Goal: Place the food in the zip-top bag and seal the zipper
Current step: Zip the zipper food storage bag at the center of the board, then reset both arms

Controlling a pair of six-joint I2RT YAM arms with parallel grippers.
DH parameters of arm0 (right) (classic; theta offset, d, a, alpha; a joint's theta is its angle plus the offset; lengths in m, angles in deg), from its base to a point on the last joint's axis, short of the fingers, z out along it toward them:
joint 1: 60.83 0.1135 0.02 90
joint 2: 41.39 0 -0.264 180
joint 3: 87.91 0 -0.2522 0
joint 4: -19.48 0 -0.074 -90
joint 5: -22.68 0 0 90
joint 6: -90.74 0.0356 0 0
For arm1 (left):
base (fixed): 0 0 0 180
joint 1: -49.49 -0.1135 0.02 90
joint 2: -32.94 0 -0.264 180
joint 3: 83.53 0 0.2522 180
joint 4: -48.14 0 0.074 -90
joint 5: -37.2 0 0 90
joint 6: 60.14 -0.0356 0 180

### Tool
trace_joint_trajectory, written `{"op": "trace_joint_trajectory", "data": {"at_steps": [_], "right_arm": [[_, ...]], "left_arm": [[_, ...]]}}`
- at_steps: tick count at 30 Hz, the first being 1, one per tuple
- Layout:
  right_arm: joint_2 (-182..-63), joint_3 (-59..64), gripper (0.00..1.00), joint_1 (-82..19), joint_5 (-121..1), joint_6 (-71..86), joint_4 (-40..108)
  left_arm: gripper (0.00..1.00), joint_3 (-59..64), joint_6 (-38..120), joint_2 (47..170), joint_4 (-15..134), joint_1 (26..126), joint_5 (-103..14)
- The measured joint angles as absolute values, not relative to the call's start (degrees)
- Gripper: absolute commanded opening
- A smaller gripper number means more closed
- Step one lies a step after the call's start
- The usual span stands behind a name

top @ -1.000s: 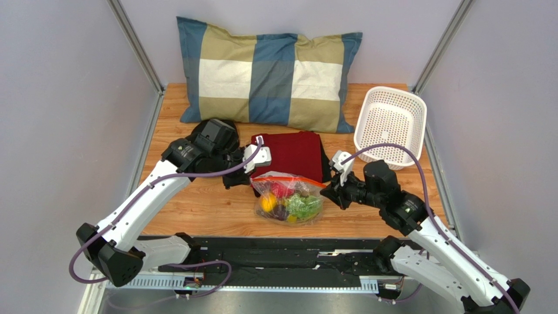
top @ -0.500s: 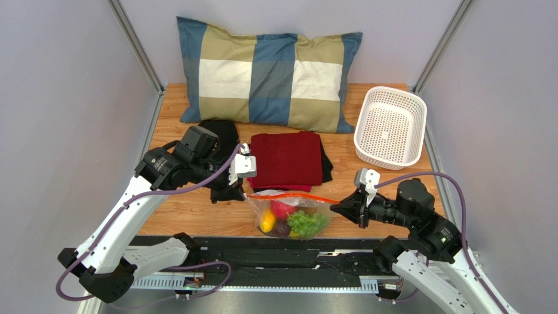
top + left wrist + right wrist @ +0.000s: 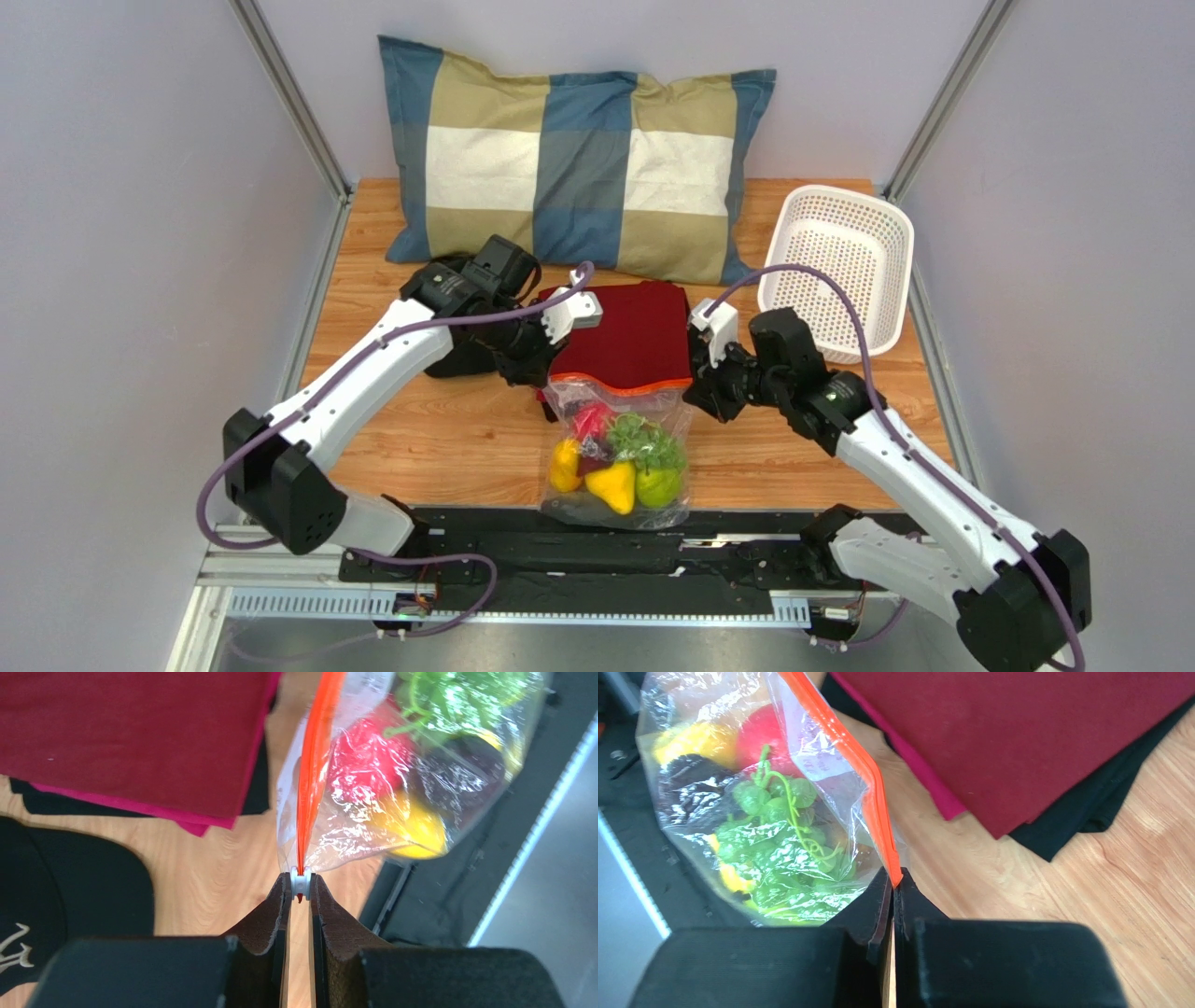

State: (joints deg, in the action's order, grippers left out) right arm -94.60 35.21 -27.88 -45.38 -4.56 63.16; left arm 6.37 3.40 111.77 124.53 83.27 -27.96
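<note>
The clear zip-top bag [image 3: 617,455] hangs between my two grippers, its orange-red zipper [image 3: 619,380] sagging slightly along the top. Inside lies the food: a red piece [image 3: 365,763], a yellow piece [image 3: 417,829] and green grapes [image 3: 780,854], with a green pear [image 3: 657,486] at the bottom. My left gripper [image 3: 300,885] is shut on the small white slider at the zipper's [image 3: 312,763] left end. My right gripper [image 3: 895,880] is shut on the bag's right corner, pinching the end of the orange strip [image 3: 843,749]. The strip looks closed along its length.
A folded dark red cloth [image 3: 631,329] lies just behind the bag, on black fabric [image 3: 1088,805]. A black cap [image 3: 70,882] sits under the left arm. A checked pillow [image 3: 575,154] fills the back, a white perforated basket [image 3: 835,266] stands back right. A black rail [image 3: 477,539] runs along the near edge.
Both grippers first drew the bag toward the near edge, then carried it back and up. The bag now hangs lengthwise below the sagging zipper, its food settled at the bottom.
</note>
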Motion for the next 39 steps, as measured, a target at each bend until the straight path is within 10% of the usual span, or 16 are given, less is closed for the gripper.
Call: {"op": "trace_joint_trajectory", "data": {"at_steps": [9, 15, 39], "right_arm": [[-99.0, 32.1, 0.83, -34.7, -47.7, -5.4, 60.4], [-98.8, 20.5, 0.93, -40.9, -47.0, -6.0, 59.7], [-91.9, 19.4, 0.95, -69.3, -46.3, -5.2, 81.4]], "left_arm": [[0.65, 8.1, 9.9, 115.8, 118.9, 82.9, -31.2], [0.99, 13.2, 13.2, 111.6, 118.4, 81.2, -31.5], [0.99, 7.4, 14.6, 99.2, 129.9, 47.1, -24.1]]}}
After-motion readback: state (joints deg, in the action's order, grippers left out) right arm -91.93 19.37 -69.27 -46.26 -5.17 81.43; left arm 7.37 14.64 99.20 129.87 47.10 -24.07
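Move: The left gripper still pinches the white slider at the bag's left top corner and the right still holds the zipper's right end, both low over the board. The food-filled bag's middle lies about 11 cm back, 10 to the right and 7 below the left hand; from the right hand, some 10 back, 12 left and 5 below. The red cloths lie about 7 cm ahead and 10 right of the left hand, the cap 10 ahead and 13 left. The white basket sits 20 ahead and 24 right of the right hand. Swing both grippers forward and slightly down a couple of centimetres, opening wide to let go of the slider and the zipper's right end. Then lift and spread them apart: left hand up about 12 cm and left towards the cap, turning some 40 degrees counter-clockwise; right hand higher, out to the right towards the basket, turning equally clockwise. Let both sink partway at the end, fingers open. ##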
